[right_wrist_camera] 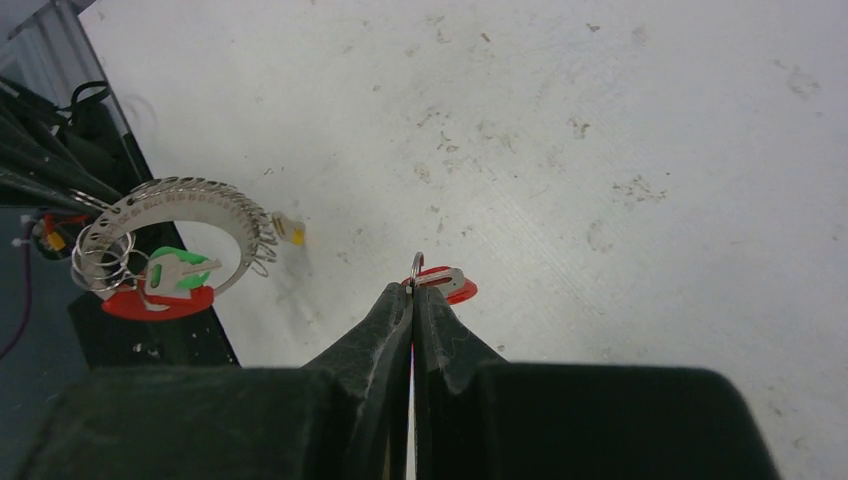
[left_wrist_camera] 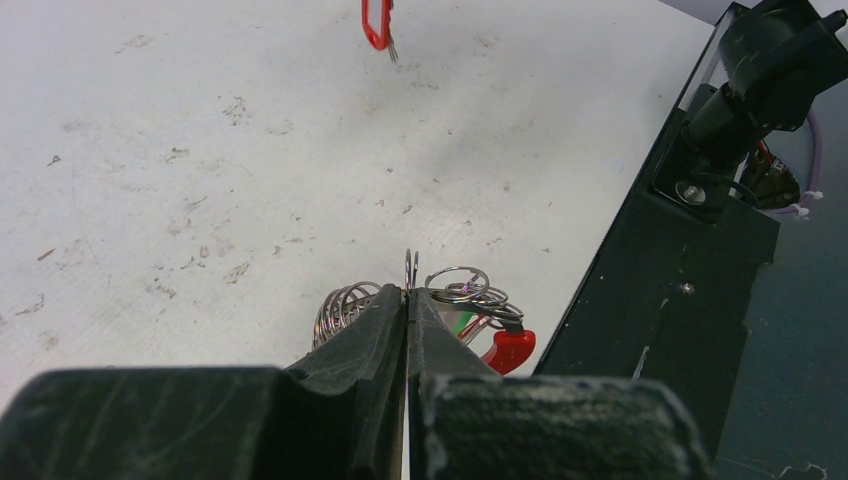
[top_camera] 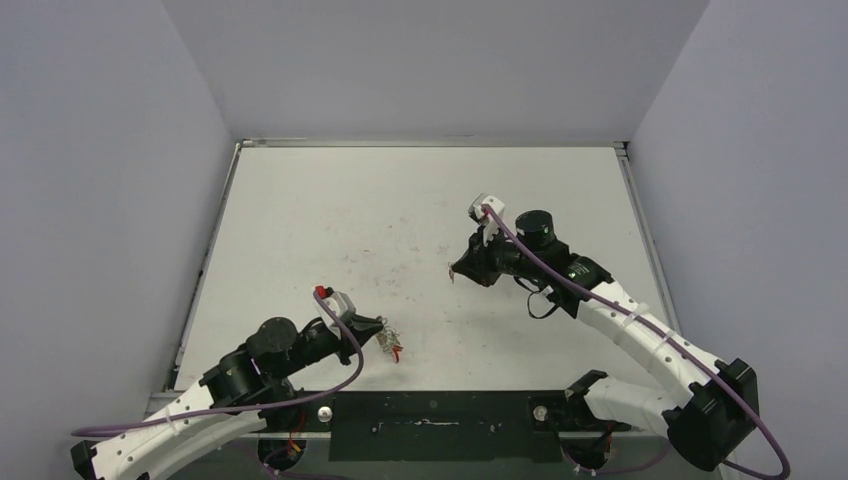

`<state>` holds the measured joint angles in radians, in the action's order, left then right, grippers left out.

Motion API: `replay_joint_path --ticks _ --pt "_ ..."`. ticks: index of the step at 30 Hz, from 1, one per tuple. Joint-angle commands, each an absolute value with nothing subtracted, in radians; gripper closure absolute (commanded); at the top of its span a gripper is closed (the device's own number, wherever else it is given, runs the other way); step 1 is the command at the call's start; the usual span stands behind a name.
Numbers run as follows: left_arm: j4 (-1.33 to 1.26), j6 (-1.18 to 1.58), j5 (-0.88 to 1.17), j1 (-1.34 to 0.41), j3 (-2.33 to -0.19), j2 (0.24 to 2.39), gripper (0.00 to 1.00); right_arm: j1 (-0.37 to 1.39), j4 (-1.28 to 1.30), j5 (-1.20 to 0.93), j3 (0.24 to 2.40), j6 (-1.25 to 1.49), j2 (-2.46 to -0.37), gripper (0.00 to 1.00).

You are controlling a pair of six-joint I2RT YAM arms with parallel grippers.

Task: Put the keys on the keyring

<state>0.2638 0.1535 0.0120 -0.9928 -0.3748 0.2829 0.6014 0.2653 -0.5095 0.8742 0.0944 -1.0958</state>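
My left gripper (top_camera: 383,333) is shut on the rim of the keyring (left_wrist_camera: 343,303), a silvery coiled ring with a red plastic piece (left_wrist_camera: 510,348), well above the near part of the table. Small rings and a green-tagged key (right_wrist_camera: 178,271) hang on the keyring (right_wrist_camera: 235,215); a yellowish tag (right_wrist_camera: 291,232) shows behind it. My right gripper (right_wrist_camera: 413,288) is shut on the little ring of a red-tagged key (right_wrist_camera: 452,288), held above the middle of the table, well apart from the keyring. In the left wrist view that key (left_wrist_camera: 376,24) hangs at the top edge.
The white table (top_camera: 400,210) is scuffed and bordered by a metal rim and grey walls. A black base plate (top_camera: 430,420) runs along the near edge.
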Motion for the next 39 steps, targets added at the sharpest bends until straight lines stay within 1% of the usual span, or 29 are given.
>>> replay_joint_path --ticks 1,5,12,17,22,39 --pt "0.148 0.149 0.016 -0.99 -0.367 0.29 1.0 0.626 0.212 -0.69 0.895 0.101 -1.157 1.0" --pt "0.132 0.144 0.025 -0.99 -0.364 0.307 1.0 0.678 0.207 -0.769 0.913 0.068 -1.192 1.0" --pt "0.102 0.137 0.046 -0.99 -0.351 0.321 1.0 0.831 0.259 -0.728 0.96 -0.032 -1.207 1.0" --pt "0.069 0.137 0.064 -0.99 -0.338 0.327 1.0 0.876 0.265 -0.738 0.981 -0.066 -1.213 1.0" --pt "0.047 0.138 0.078 -0.989 -0.33 0.332 1.0 0.897 0.357 -0.739 1.037 -0.133 -1.25 1.0" --pt "0.015 0.145 0.113 -0.989 -0.33 0.372 1.0 1.012 0.468 -0.653 1.151 -0.221 -1.314 1.0"
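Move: The keyring I hold in my left hand hangs about 13 cm back and 12 cm left of my right hand, its middle some 6 cm lower. The left fingertips pinching its end are about 10 cm back, 13 cm left and 3 cm lower; its red handle is roughly 16 cm back, 11 cm left and 8 cm down. From my left hand, the red key dangling in my right fingers lies about 9 cm ahead, 13 cm right, and at nearly the same height. I swing the red key back and to the left with my right hand, about 15 cm, fast at first with a shallow dip and recovery, then easing in slowly beside my left fingertips while the hand turns nearly 40 degrees counter-clockwise. Both grips stay shut; my left hand brings the keyring some 2 cm right to meet the key, sinking slightly. ##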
